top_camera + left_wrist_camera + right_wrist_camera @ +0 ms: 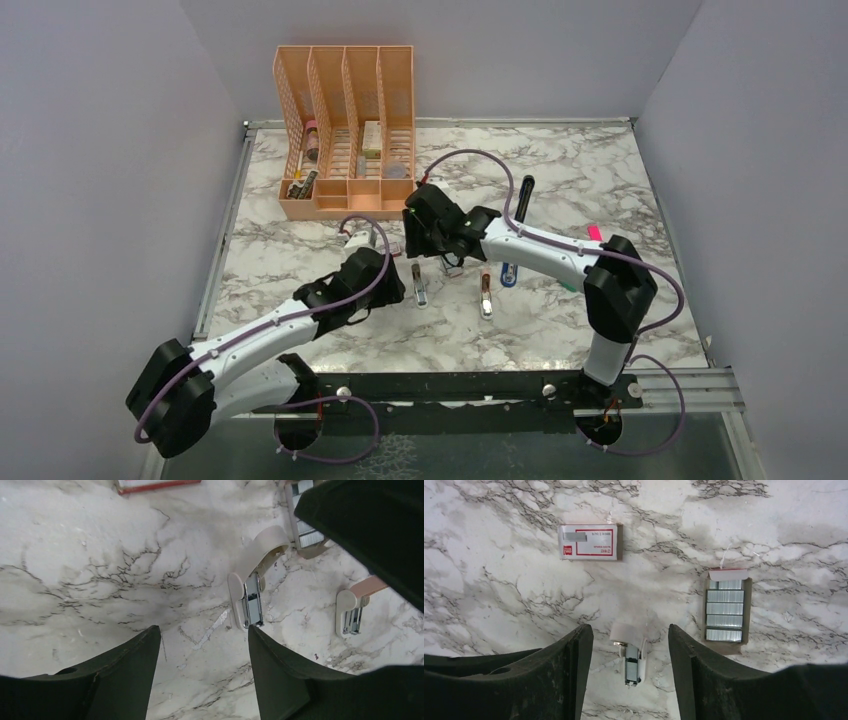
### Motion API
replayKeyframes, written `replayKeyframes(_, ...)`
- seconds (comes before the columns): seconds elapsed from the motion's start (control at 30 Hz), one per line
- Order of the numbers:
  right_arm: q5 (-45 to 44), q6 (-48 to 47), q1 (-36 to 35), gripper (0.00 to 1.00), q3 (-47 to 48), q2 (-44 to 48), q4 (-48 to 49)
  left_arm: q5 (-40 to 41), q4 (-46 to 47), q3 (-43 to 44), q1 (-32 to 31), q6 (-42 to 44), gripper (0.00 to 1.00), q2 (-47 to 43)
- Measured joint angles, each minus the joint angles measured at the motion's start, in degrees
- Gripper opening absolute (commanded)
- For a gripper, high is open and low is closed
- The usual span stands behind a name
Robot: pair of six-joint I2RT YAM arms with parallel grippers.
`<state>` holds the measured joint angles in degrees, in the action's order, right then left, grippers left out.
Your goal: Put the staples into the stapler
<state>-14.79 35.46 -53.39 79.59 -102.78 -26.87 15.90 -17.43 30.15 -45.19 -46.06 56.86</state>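
The stapler [631, 660] is small and white, swung open on the marble, and a silvery strip shows in its metal channel. My right gripper [629, 627] hangs open straight above it, holding nothing. The staples show as a cardboard tray [724, 610] of several silver strips, right of that gripper. Their white, red-bordered box sleeve [589, 542] lies further off. My left gripper [202, 628] is open over bare marble, its right fingertip [257, 635] just short of the stapler's [248, 597] front end. From above, both grippers [393, 288] [420, 262] crowd round the stapler [419, 285].
A second, pinkish stapler [352, 612] lies open to the right of the white one. An orange desk organiser [345, 130] stands at the back. A long black and blue item [508, 274] runs under my right arm, and a pink highlighter [594, 232] lies beyond it.
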Motion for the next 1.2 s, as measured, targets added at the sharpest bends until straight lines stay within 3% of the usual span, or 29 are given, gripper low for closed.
replayKeyframes(0.23,4.3,-1.8,0.6,0.51,1.9,-2.5,1.0,-13.2,12.3,-6.1,5.7,-1.1,0.43,5.4)
replayKeyframes(0.47,7.1,-2.7,0.9,0.49,1.9,-4.2,1.1,-20.1,21.0,-9.2,7.0,-1.6,0.37,8.9)
replayKeyframes(0.67,8.5,-3.5,1.0,0.45,1.9,-4.5,1.1,-23.4,27.0,-9.9,7.0,-2.1,0.24,14.6)
replayKeyframes(0.9,9.8,-4.3,1.0,0.44,1.9,-4.5,1.6,-25.1,33.4,-10.2,7.2,-3.1,0.17,18.6)
replayKeyframes(1.2,11.3,-5.7,1.0,0.38,1.9,-4.5,1.6,-24.0,34.9,-10.3,7.3,-4.7,0.08,20.0)
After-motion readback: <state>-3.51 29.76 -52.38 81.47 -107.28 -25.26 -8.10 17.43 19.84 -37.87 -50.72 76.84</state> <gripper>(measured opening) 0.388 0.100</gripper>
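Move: The open white mini stapler lies about 6 cm to the right of the left hand, 1 cm ahead and some 7 cm below; it is about 6 cm back from the right hand, in line sideways and 10 cm below. Counted from the left hand, the open staple tray is 5 cm ahead and 12 cm right, the closed staples box 8 cm straight ahead, and the second mini stapler 19 cm right and 1 cm back. Bring the left gripper down about 6 cm and right about 5 cm onto the left side of the open white stapler, sinking first, rolling its left side down some 20 degrees and closing the fingers nearly shut to pinch the body's edge beside the hinge. Meanwhile ease the right gripper about 2.5 cm left and 2 cm down, still above the stapler, turning slightly counter-clockwise and partly closing its fingers. ##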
